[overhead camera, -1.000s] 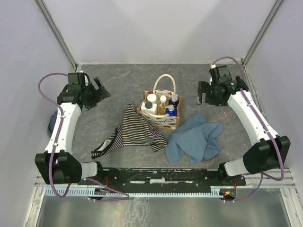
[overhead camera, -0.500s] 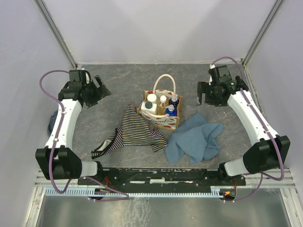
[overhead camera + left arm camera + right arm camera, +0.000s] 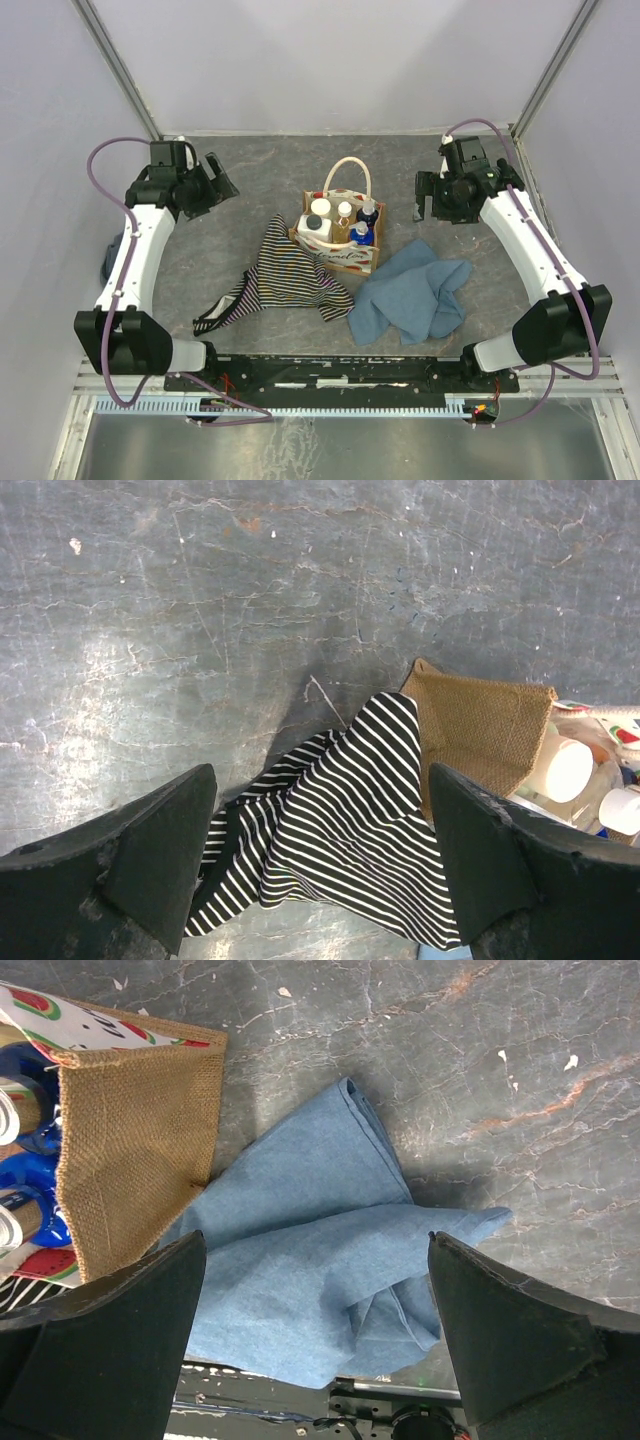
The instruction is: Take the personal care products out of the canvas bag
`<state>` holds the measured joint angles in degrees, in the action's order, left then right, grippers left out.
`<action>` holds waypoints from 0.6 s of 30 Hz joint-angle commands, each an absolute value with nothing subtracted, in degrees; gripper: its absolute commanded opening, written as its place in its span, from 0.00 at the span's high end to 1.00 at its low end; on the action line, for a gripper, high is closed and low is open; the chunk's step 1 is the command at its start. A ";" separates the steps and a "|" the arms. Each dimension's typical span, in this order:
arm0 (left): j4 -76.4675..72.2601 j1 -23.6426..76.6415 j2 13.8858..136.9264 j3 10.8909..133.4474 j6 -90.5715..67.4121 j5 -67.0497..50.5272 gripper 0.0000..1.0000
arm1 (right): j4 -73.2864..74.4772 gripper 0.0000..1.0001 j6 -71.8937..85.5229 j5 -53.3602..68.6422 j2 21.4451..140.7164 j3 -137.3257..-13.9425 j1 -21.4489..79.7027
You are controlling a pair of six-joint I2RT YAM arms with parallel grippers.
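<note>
The tan canvas bag with cream looped handles stands mid-table. It also shows in the left wrist view and the right wrist view. Several small bottles stand upright inside it: a white one with a dark cap, blue ones and a small white-capped one. My left gripper is open and empty, raised far left of the bag. My right gripper is open and empty, raised to the right of the bag.
A striped black-and-white garment lies against the bag's left side, seen below my left fingers. A blue cloth lies at the bag's right front, under my right fingers. Grey walls stand close on three sides.
My left gripper has moved slightly toward the back of the table. The right arm has barely moved. The bag and cloths are unchanged.
</note>
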<state>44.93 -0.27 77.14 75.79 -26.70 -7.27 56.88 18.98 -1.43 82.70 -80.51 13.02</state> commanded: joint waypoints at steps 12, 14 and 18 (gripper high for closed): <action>45.53 12.11 79.97 82.39 -21.42 -0.47 0.08 | 53.57 0.00 20.64 9.78 82.11 -84.77 14.88; 45.59 12.96 80.22 82.08 -21.32 -0.07 0.08 | 53.84 0.00 20.57 9.63 82.17 -84.72 15.39; 45.46 14.53 80.11 81.07 -21.14 0.67 0.08 | 54.09 0.00 20.68 9.57 82.42 -83.93 16.68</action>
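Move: Out to the left hand's right by some 20 cm, about 6 cm back and 14 cm below, is the bag's white-lidded bottle; the black-capped bottle stands 4 cm nearer the base than it, and the striped cloth lies 11 cm right and 15 cm back of the hand. From the right hand, the farther blue pump bottle is about 13 cm left, 3 cm back and 11 cm down, the nearer one 4 cm behind it; the blue cloth lies 3 cm left, 16 cm back. Closing in on the canvas bag from both sides, the left hand sweeps nearly level to its right by about 7 cm, swinging clockwise some 10 degrees, while the right hand comes about 5 cm left, rising slightly, its left side rolling up and its wrist turning a little counter-clockwise. Both grippers stay open, touching nothing. ##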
